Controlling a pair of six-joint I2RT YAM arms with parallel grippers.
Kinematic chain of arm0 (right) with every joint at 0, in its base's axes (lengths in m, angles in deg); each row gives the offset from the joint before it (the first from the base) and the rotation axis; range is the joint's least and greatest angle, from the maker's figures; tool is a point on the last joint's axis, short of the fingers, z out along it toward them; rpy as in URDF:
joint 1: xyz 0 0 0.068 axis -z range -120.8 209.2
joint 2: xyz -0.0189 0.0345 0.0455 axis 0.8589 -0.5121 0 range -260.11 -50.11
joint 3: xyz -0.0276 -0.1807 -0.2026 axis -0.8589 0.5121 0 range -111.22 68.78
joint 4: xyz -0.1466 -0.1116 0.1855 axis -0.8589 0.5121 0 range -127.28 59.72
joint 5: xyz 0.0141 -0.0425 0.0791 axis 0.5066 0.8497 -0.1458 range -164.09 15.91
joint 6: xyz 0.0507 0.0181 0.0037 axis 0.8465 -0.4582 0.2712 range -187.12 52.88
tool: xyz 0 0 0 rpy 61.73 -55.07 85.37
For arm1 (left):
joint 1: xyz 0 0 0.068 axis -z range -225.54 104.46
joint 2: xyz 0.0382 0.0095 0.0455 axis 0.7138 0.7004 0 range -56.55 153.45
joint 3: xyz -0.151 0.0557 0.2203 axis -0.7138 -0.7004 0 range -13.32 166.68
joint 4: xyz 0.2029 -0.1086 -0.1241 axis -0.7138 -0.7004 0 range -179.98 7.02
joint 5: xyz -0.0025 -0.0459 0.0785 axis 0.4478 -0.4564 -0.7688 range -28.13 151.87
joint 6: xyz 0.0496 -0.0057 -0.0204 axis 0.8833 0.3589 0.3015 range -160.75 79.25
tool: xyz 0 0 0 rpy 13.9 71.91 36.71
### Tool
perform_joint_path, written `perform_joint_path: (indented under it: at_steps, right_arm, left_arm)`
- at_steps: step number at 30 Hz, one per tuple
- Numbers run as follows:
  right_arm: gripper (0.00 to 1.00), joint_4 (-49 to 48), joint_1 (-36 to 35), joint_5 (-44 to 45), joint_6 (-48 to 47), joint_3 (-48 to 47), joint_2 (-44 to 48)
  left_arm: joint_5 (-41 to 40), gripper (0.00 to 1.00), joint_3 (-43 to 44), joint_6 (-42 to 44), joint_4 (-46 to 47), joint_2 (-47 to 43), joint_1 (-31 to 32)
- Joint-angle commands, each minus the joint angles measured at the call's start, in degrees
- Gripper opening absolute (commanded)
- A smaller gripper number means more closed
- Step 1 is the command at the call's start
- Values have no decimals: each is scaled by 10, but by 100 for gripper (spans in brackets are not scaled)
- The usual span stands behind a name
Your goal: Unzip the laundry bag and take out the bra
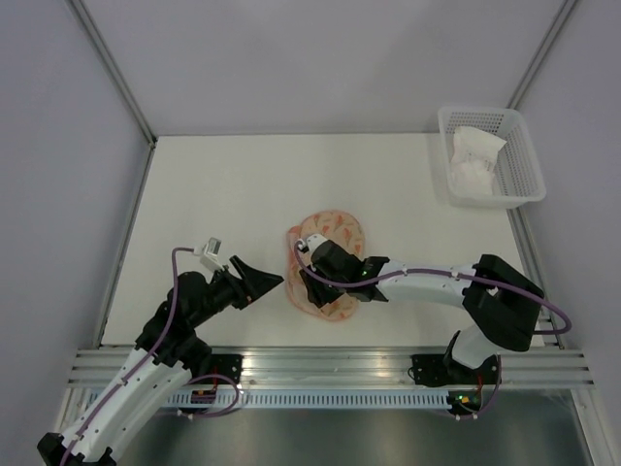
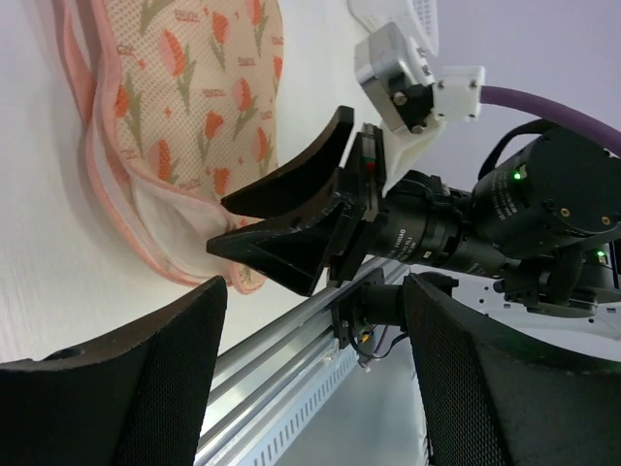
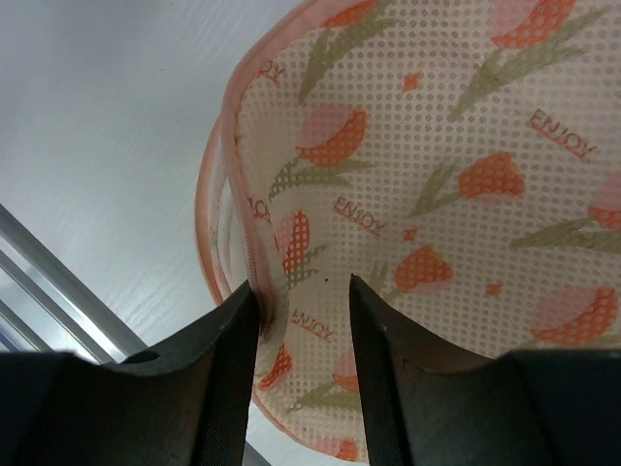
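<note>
The laundry bag (image 1: 335,233), a peach case printed with orange flowers and rimmed in pink, lies at the table's middle front. Its zipper rim (image 3: 215,209) is parted along the left side, with pale lining in the gap. My right gripper (image 1: 306,283) hovers over the bag's near-left edge. Its jaws (image 3: 301,291) are open with the printed lid between them, and the left finger (image 3: 228,359) rests against the rim. My left gripper (image 1: 267,282) hangs open just left of the bag, nothing between its fingers (image 2: 116,388). The bra is hidden.
A white plastic mesh basket (image 1: 519,184) stands at the far right corner with white folded cloth inside. The metal rail (image 1: 330,364) runs along the table's near edge. Grey walls enclose the table on three sides.
</note>
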Motion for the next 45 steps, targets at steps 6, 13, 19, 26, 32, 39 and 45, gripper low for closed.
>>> perform_joint_path:
  at_steps: [6,13,19,26,32,39,45]
  right_arm:
    - [75,-30,11,89,44,35,154]
    - [98,-17,38,113,88,68,301]
    - [98,123,56,234,130,41,291]
    - [98,105,109,206,179,96,357]
    - [98,139,135,190,166,95,384]
    - [98,168,155,179,176,103,416]
    - [98,159,185,144,175,119,420]
  left_arm:
    - [-36,79,27,6,-26,17,2]
    - [-51,79,42,44,-5,110,2]
    - [-8,79,58,73,70,233,2]
    - [15,79,120,166,100,385,2]
    - [-1,78,162,203,100,501,3]
    - [-30,77,169,204,89,566,9]
    - [-45,77,187,221,98,600,10]
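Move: The laundry bag's left rim, folded shut, lies about 8 cm ahead, 5 cm right and 15 cm below the left hand. The bag's middle is some 11 cm ahead and 13 cm right of that hand, and the peach strap about 16 cm ahead and 5 cm right. For the right hand, half open low over the bag's near-left part, the left rim is roughly 4 cm ahead and 4 cm left, with the bag's middle 7 cm ahead and 4 cm right. The right hand opens wide and comes free of the flap's rim, rising some 15 cm before it swings about 16 cm right and a little forward, dipping a few centimetres and turning clockwise, to hover beyond the bag's right side. Meanwhile the left hand, fingers staying open, sinks about 13 cm and reaches forward and slightly right to the left rim, rolling some 30 degrees with its left side rising; whether it touches the cloth can't be seen. ##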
